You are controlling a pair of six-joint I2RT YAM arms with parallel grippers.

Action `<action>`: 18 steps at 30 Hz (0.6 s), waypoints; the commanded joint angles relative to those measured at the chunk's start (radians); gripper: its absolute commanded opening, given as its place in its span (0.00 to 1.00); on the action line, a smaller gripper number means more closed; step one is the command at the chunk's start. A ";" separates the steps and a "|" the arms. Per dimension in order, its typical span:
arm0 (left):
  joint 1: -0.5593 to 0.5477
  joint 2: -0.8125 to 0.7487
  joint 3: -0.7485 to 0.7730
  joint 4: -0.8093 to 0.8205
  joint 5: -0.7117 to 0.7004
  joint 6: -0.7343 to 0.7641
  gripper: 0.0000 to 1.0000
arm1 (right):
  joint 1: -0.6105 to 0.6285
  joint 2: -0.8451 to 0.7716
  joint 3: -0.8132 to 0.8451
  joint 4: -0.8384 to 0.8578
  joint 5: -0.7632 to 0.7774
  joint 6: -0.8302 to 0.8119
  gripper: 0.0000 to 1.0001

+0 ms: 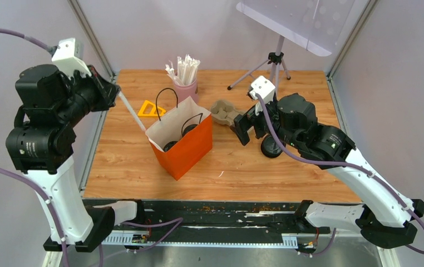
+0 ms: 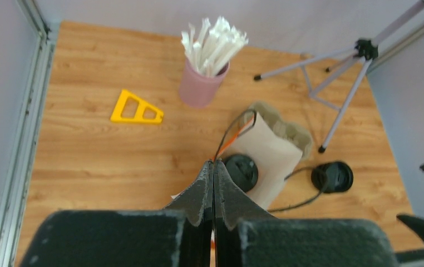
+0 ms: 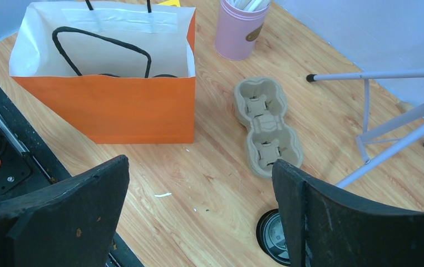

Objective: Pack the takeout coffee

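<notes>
The takeout coffee stands inside the orange paper bag [image 1: 185, 150] at mid-table. Only two black lids show, one [image 1: 170, 146] beside the other [image 1: 190, 129]; the left wrist view shows a single lid [image 2: 241, 169] in the bag. In the right wrist view the bag [image 3: 109, 108] wall hides the cups. My left gripper [image 1: 112, 92] hangs high at the left, shut [image 2: 214, 162] on a thin white stick [image 1: 133, 113] that slants down toward the bag's near-left corner. My right gripper [image 1: 243, 129] is open [image 3: 200, 167] over bare wood right of the bag, with nothing between its fingers.
A bare black lid piece [image 1: 271, 147] lies under my right wrist [image 3: 272, 236]. A pulp cup carrier [image 1: 225, 111] sits behind the bag, a pink cup of white sticks [image 1: 186, 88] farther back, a yellow triangle [image 1: 151, 109] left of it, and a tripod [image 1: 274, 58] at back right.
</notes>
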 commanded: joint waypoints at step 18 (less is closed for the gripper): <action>-0.001 -0.173 -0.008 -0.039 0.176 0.071 0.00 | -0.003 0.009 0.103 -0.037 0.054 -0.001 1.00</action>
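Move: The left hand, still holding a straw, has the orange bag about 9 cm ahead, 17 cm to its right and 38 cm below. From that hand the pink cup of straws stands some 38 cm ahead and 18 cm right, the yellow triangle 34 cm straight ahead, both about 45 cm down. From the right hand, the bag is about 10 cm ahead, 22 cm left and 25 cm lower. The left hand draws back about 7.5 cm, away from the orange bag, high up, keeping the straw pinched. ##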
